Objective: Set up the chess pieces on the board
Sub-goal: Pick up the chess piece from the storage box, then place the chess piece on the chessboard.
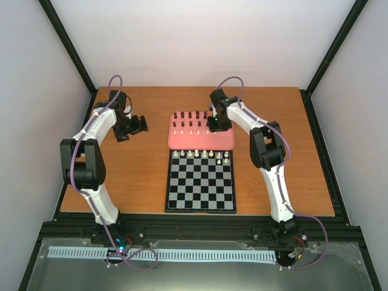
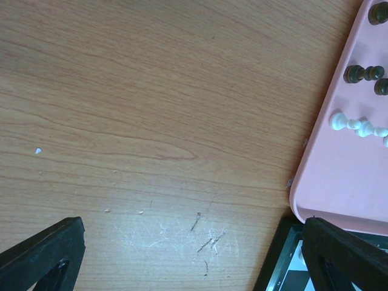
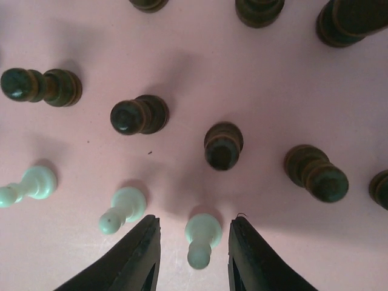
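Note:
The checkered board lies in the middle of the table, with a row of white chess pieces on its far rank. More chess pieces, dark and white, stand on the pink tray behind it. My right gripper hangs over the tray's right part. In the right wrist view its jaws are open around one white pawn, with a gap on each side. Dark pieces stand beyond it. My left gripper is open over bare wood left of the tray, holding nothing.
Two more white pawns stand just left of the right gripper's left finger. In the left wrist view the tray's edge and the board's corner sit at the right. Black frame rails edge the table.

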Action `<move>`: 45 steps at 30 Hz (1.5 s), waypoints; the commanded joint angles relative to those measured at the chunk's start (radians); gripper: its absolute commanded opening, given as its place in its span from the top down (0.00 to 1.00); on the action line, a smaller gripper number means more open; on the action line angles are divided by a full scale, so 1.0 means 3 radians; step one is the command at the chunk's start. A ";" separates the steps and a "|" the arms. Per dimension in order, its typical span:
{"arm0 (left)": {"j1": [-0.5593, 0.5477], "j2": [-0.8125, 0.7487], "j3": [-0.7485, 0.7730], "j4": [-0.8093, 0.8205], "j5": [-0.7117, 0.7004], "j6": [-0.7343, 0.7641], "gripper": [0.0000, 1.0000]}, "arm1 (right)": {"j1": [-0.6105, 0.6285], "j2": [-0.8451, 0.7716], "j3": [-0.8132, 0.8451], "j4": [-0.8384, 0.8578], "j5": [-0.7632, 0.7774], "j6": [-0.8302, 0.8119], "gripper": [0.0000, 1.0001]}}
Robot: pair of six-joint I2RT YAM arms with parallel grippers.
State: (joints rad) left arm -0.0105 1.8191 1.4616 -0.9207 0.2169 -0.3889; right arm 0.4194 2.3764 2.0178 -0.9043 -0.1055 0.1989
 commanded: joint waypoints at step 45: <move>-0.0006 -0.0028 0.0062 0.0001 0.0028 0.0009 0.00 | 0.0619 -0.1848 -0.1870 -0.0121 -0.0139 -0.0023 0.97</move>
State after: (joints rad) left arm -0.0105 1.8416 1.4670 -0.9207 0.2176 -0.3889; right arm 0.5919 1.8465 1.4960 -0.9684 -0.1242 0.1837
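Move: For the right hand, the white pawn it goes for stands almost between its part-open fingers, about 1 cm ahead and 1 cm down. The next white pawn in the storage box is some 3 cm to the hand's left and 1 cm ahead, a dark pawn about 4 cm ahead and 1 cm right; the nearer of the two pawns already on the board's second rank lies roughly 15 cm back and 2 cm right. From the left hand the wanted pawn is about 28 cm right, 6 cm ahead and 8 cm lower. The right hand eases under 1 cm forward and down over the nearest white pawn of its row while its fingers close from about a third open and pinch the pawn, then it lifts some 9 cm and sweeps back out of the storage box towards the chessboard. It travels about 16 cm back in all, turning some 10 degrees counter-clockwise and sinking a couple of centimetres at the end, still gripping the pawn above the squares beside the pawns already placed. ##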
